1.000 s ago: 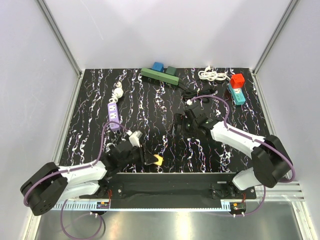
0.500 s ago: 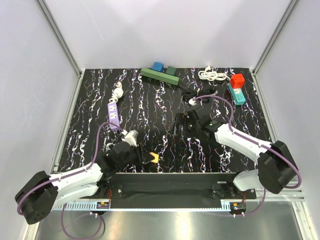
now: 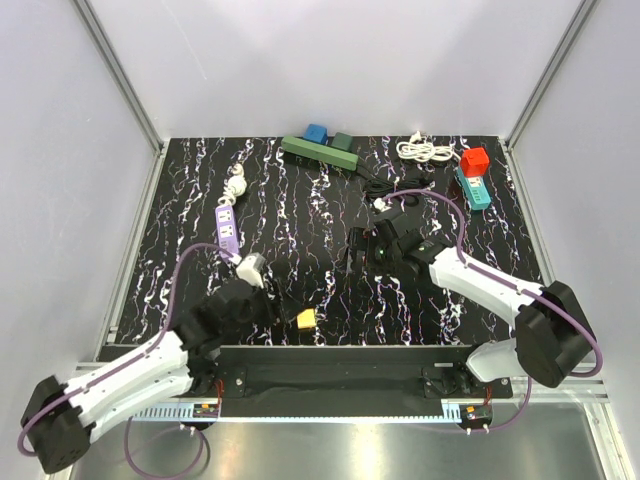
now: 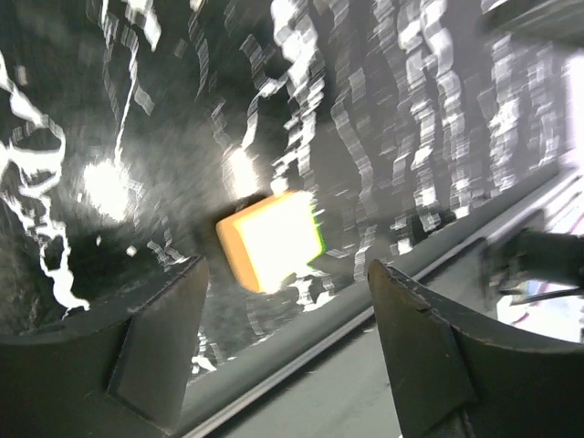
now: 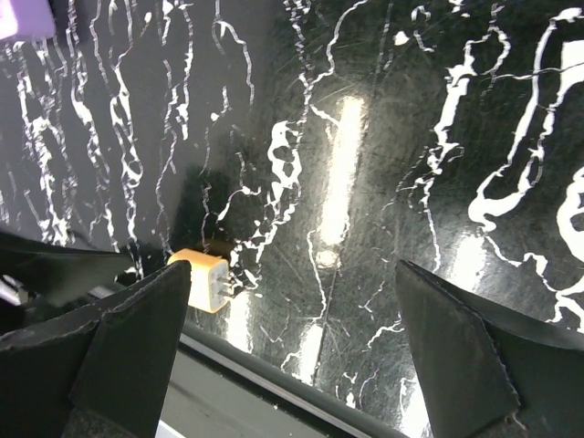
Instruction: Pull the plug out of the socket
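Observation:
A yellow plug [image 3: 306, 319] lies loose on the black marbled table near its front edge, in no gripper's hold. In the left wrist view the plug [image 4: 272, 239] rests just beyond my left gripper [image 4: 290, 306], whose jaws stand apart with nothing between them. From above, the left gripper [image 3: 274, 307] sits just left of the plug. My right gripper [image 3: 365, 248] hovers open over the table's middle. Its wrist view shows the plug [image 5: 203, 280], prongs pointing right, beside the left finger [image 5: 119, 338]. The purple socket strip [image 3: 229, 228] lies at the left.
A green power strip [image 3: 320, 151] carrying a blue and a green plug lies at the back. A teal strip [image 3: 472, 187] with a red plug is at the back right, near a white cable coil [image 3: 425, 150] and a black cable [image 3: 395, 186]. The black front rail [image 3: 330, 356] runs close in front of the yellow plug.
My left gripper has opened and let go of the yellow plug, which now rests on the table. The left arm has drawn back to the left. The right arm has barely moved.

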Controlling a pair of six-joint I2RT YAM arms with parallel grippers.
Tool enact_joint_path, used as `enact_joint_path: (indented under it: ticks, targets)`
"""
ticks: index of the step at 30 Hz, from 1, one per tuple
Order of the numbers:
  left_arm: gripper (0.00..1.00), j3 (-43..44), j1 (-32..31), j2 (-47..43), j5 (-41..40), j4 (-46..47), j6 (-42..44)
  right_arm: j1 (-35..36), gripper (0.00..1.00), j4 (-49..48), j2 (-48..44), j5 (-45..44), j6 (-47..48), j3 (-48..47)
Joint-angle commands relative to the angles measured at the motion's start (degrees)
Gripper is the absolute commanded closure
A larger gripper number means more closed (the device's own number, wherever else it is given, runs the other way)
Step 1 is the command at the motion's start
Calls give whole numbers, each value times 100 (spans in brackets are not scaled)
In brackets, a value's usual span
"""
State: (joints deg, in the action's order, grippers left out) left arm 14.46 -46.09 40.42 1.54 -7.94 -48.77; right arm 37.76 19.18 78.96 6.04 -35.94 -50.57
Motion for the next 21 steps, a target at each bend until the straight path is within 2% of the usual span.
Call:
enact_joint_path:
  ticks: [1, 6, 10, 12, 13, 15, 16, 19, 21]
  targets:
    - [23, 688, -15, -657, -461, -803, 210, 12, 0, -239, 41, 317, 88, -287]
    - [24, 1181, -23, -1325, -576, -1411, 263, 4, 0, -406, 85, 547, -97, -357]
    - [22, 1550, -15, -1266, -681, -1447, 350, 4, 0, -450, 181, 670, -194, -533]
    - [16, 2024, 3, -942, -812, -1665, 657, -5, 0, -468, 356, 574, -176, -778]
    - [16, 2557, 12, -775, -996, -1823, 737, -14, 0, -468, 418, 460, -159, -884]
    - [14, 3096, 29, -309, -1120, -2167, 1026, -110, 0, -450, 689, 450, -115, -1270]
    - [13, 3542, 38, -185, -1225, -2211, 1106, -189, 0, -450, 778, 529, -132, -1402]
    - [1, 4203, 91, 237, -1506, -2168, 1335, -479, 0, -468, 1121, 556, -246, -1921]
    - [1, 4433, 248, 544, -1569, -1957, 1580, -707, 0, -503, 1375, 512, -220, -2307]
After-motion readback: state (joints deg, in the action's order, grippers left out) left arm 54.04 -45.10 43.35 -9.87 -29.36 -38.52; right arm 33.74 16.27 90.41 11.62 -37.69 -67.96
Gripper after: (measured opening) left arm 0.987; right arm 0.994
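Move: The yellow plug already lies free on the table near the left fingertips, about 3 cm to the left hand's right, 1 cm back and 5 cm below. The purple socket is some 18 cm ahead and 17 cm left of that hand, with the white cable's bundle roughly 13 cm straight beyond the socket. From the right hand, the plug sits about 11 cm back, 12 cm left and 9 cm down. Upward, quickly gathering speed towards the end, the left hand withdraws empty some 22 cm above the plug, drifting about 5 cm forward; its fingers tip up roughly 20 degrees and spread from mostly open to fully open. The right hand, also empty and open, rises and eases left, then swings mainly forward, away from the plug. ##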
